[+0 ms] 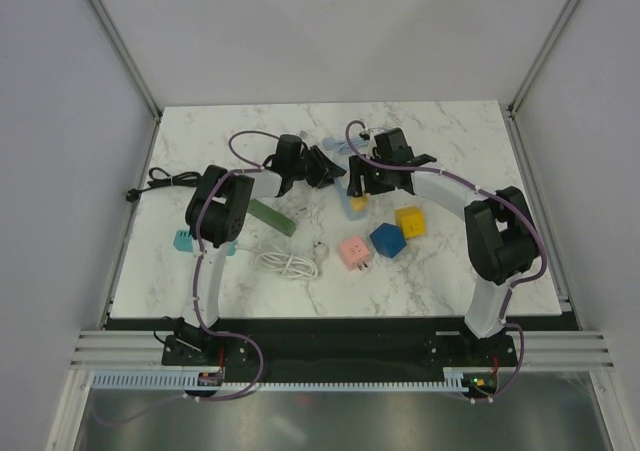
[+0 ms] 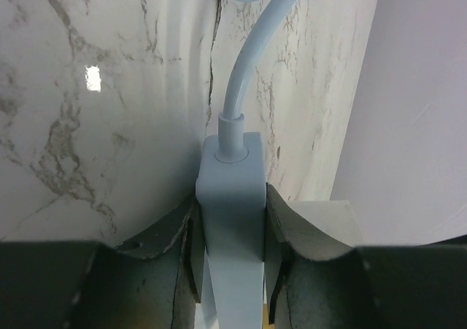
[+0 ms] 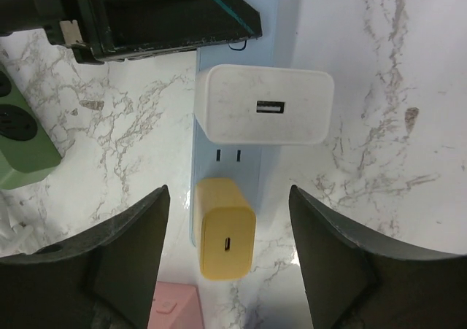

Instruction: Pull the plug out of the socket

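The socket is a light blue power strip point(image 3: 235, 156) lying on the marble table. A white USB plug point(image 3: 264, 104) and a yellow plug point(image 3: 226, 230) are both seated in it. My right gripper point(image 3: 228, 198) hovers open over the yellow plug, one finger on each side, both apart from it. My left gripper point(image 2: 232, 212) is shut on the cable end of the strip point(image 2: 232, 190), whose pale blue cable point(image 2: 248, 66) curves away. From above, the left gripper point(image 1: 318, 166) and right gripper point(image 1: 358, 179) meet at the strip, with the yellow plug point(image 1: 357, 205) just below them.
A green power strip point(image 1: 272, 216) lies left of the blue one. Pink point(image 1: 354, 252), blue point(image 1: 388, 239) and yellow point(image 1: 410, 221) cube adapters sit near the front. A coiled white cable point(image 1: 288, 263), a teal adapter point(image 1: 185, 239) and a black cable point(image 1: 165, 179) lie to the left.
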Controlling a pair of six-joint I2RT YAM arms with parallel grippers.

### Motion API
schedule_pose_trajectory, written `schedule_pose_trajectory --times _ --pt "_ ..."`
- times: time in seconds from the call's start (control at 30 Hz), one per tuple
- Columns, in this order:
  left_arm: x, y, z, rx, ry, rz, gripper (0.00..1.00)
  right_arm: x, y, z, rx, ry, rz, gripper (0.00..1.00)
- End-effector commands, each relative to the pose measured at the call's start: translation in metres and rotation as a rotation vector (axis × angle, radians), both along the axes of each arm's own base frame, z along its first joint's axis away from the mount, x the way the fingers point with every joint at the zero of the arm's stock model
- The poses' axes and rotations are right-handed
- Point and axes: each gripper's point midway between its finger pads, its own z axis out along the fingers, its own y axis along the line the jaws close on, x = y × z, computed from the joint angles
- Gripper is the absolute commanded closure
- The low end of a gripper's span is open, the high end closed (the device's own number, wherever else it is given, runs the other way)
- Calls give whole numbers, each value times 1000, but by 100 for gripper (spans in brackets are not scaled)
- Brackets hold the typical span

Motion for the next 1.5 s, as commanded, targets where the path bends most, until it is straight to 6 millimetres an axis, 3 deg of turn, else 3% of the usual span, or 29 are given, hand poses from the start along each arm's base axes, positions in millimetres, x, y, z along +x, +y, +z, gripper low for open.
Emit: schedule_pose_trajectory --times 0.0,0.13,0.37,0.77,0.93,1.07,1.13,1.47 --pt "8 5 5 112 -123 -10 98 2 -8 31 -18 -46 -16 27" --pt "9 5 5 118 -125 -9 98 -3 -7 24 -17 -20 -4 37" --pt "10 6 5 123 -130 -8 98 -7 -4 10 -9 21 8 44" --pt "9 5 4 130 -150 -28 98 -14 6 -9 41 67 29 48" --pt "7 2 5 111 -164 -50 98 -13 4 -13 27 69 21 60" --pt "4 0 11 85 -201 -67 98 -10 -6 -9 4 51 -11 77" --pt "7 2 11 111 -216 -66 98 -6 -14 -6 5 45 -47 100" --pt "11 10 12 175 -244 -62 98 1 -39 18 170 64 -150 100"
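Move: The small yellow plug on the light-blue socket strip stands roughly 2 cm back of the right hand, level with it sideways and about 2 cm below. On the same strip the white plug is some 3 cm ahead and 2 cm left of that hand. The blue plug lies about 10 cm back and 6 cm right, the pink one 13 cm back. From the left hand, already gripping the strip's cord end, the yellow plug is about 7 cm back and 4 cm right. Right fingers close on the sides of the small yellow plug and pinch it, after the hand draws back about 2 cm, rising slightly at first and then sinking. With the plug gripped, it pulls some 1.5 cm to the right, rolling its left side up. The left hand keeps hold of the strip and stays still, then at the end rises about 1.5 cm and tips its fingers up slightly. ##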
